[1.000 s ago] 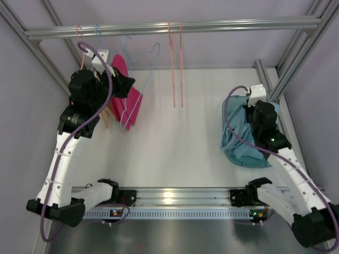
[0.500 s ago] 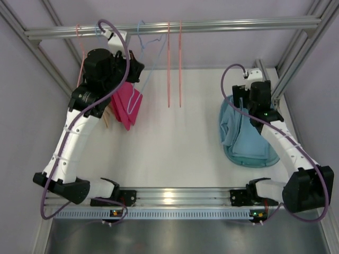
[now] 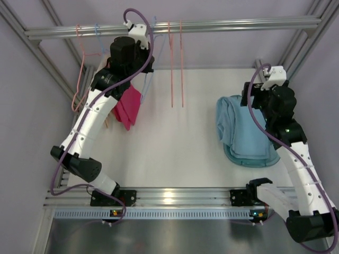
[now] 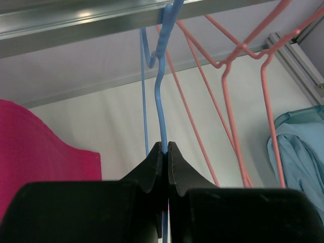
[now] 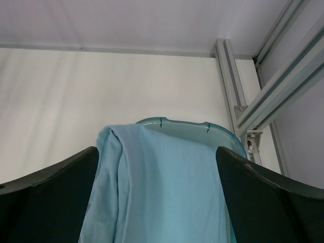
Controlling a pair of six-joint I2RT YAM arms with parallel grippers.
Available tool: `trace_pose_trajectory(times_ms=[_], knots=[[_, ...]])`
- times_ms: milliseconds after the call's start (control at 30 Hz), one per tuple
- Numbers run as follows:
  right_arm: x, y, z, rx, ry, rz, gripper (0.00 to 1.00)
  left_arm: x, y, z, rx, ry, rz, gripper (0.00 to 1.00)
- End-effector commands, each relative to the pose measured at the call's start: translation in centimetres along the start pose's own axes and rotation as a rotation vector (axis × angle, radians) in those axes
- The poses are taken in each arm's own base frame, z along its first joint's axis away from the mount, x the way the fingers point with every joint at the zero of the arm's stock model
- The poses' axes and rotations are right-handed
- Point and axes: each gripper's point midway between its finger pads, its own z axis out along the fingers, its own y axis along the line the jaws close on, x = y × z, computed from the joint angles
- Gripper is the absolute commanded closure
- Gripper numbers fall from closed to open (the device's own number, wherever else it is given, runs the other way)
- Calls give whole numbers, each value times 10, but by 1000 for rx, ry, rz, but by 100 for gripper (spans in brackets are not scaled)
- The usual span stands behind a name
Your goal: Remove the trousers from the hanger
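Note:
My left gripper is up near the top rail, shut on the wire of an empty blue hanger whose hook reaches the rail. Below and left of it hang the magenta trousers, partly behind my left arm. The light blue trousers lie draped over a teal basin at the right. My right gripper is open just above them, with its fingers wide apart on either side of the cloth and apart from it.
Two pink hangers hang from the rail just right of the blue one. Another pink hanger hangs far left. Aluminium frame posts stand close behind the basin.
My right gripper opened, let go of the light blue trousers and drew back from the basin. My left arm carried the blue hanger right along the rail.

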Motion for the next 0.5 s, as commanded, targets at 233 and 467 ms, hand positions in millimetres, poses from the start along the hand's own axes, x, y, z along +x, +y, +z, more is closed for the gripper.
trace_pose_trajectory(times_ms=[233, 467], knots=[[-32, -1, -26, -27, -62, 53, 1, -7, -27, 19, 22, -28, 8, 100], [-36, -1, -29, -27, -68, 54, 0, -8, -25, 18, 9, -32, 13, 60]])
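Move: The left hand holds the emptied blue hanger beneath the rail, which is about 6 cm ahead and 8 cm above. The nearer pink hanger is about 6 cm to its right and 3 cm ahead, roughly level in height; the farther one is 3 cm beyond that one to the right. The red cloth hangs some 8 cm to its left, 2 cm ahead, 9 cm lower. From the right hand, the nearer pink hanger is about 12 cm ahead, 28 cm left, 10 cm higher. The left hand carries the blue hanger about 4 cm right and slightly down towards the pink hangers, then opens partway. ##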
